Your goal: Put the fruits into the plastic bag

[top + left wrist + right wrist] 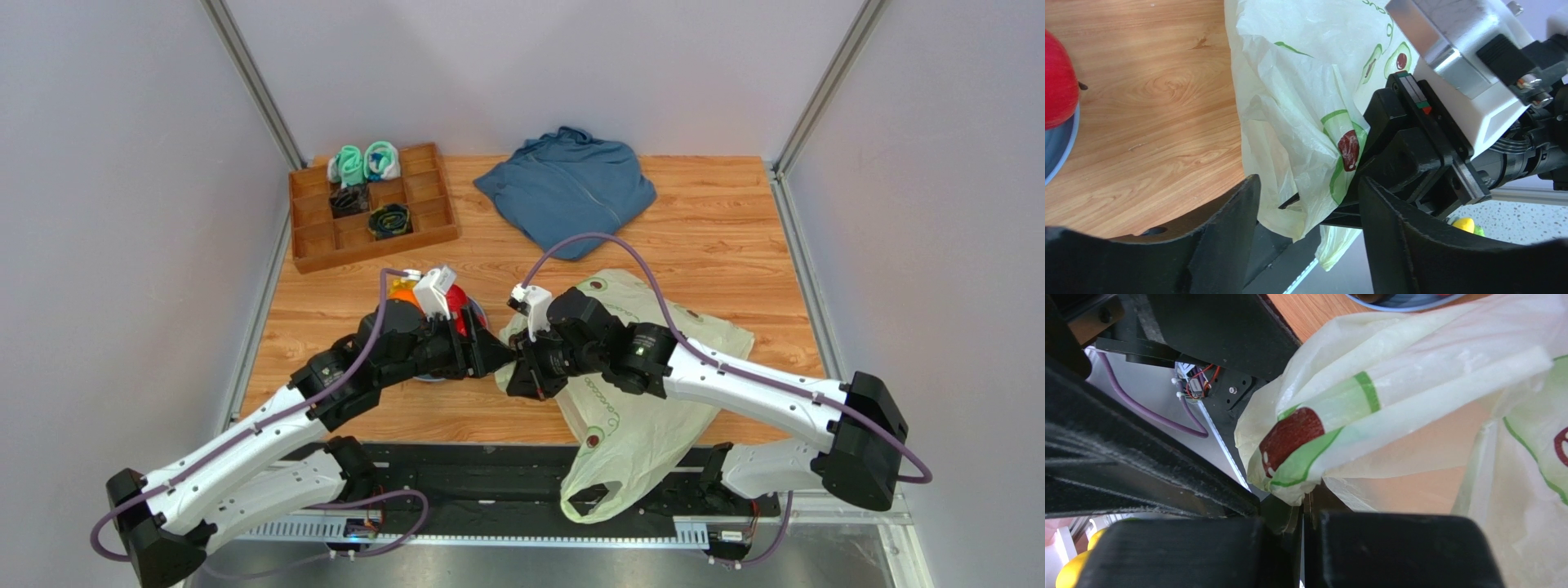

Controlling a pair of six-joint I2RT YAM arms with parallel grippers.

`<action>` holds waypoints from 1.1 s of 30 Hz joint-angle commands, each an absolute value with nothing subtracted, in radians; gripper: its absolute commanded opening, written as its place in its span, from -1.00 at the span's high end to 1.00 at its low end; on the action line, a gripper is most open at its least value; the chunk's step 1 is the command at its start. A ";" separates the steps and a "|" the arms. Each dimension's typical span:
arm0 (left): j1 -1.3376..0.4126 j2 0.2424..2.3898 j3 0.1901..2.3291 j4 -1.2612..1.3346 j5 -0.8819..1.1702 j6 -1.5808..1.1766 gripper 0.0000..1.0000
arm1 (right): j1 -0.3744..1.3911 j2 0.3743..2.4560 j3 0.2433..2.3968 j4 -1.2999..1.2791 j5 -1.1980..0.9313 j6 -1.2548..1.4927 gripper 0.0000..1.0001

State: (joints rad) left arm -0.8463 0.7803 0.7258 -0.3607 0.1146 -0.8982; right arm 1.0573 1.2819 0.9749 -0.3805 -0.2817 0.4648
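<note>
The pale-green plastic bag [638,410] lies crumpled at the front right of the table and hangs over its near edge. My right gripper [1309,505] is shut on a bunched edge of the plastic bag [1413,410] near an avocado print. My left gripper [1309,184] is open, and its fingers straddle a hanging fold of the plastic bag [1290,110] right beside the right gripper's black body [1413,159]. The two grippers meet at the bag's left edge [509,361]. Red fruit [456,304] and an orange one [400,294] sit on a plate half hidden under my left arm.
A wooden compartment tray [423,233] with rolled socks [364,162] stands at the back left. A folded blue garment [567,186] lies at the back centre. The grey-blue plate rim [1058,160] with a red fruit [1057,79] is just left of my left gripper.
</note>
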 commanded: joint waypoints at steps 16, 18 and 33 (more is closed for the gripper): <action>-0.873 0.825 0.689 -0.249 0.055 -0.945 -0.14 | 1.094 1.233 1.014 -0.328 -0.288 0.477 1.00; -0.885 0.851 0.677 -0.187 0.080 -0.954 -0.15 | 1.094 1.249 1.020 -0.330 -0.288 0.477 1.00; -0.890 0.773 0.719 -0.321 -0.100 -0.894 1.00 | 1.097 1.212 1.150 -0.566 -0.123 0.422 -0.21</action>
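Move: The left hand, fingers partly open around it, goes for the gathered plastic bag rim, roughly 1 cm ahead, 3 cm to its right and 2 cm lower. The nearest red fruit is some 12 cm ahead and 8 cm left, about 13 cm below; the bowl's middle is level with that fruit and 5 cm farther left. From the right hand, still pinching the bag, that rim spot lies about 4 cm ahead, 2 cm left and 2 cm up. The left fingers pinch shut on the gathered rim beside the right hand's grip, after the hand eases about 1 cm forward, then some 2 cm right, sinking about 2 cm in all; once shut, it draws back about 2 cm left. The right hand rises a centimetre, keeps its pinch meanwhile, then opens nearly halfway, lets go of the bag and begins to rise. ##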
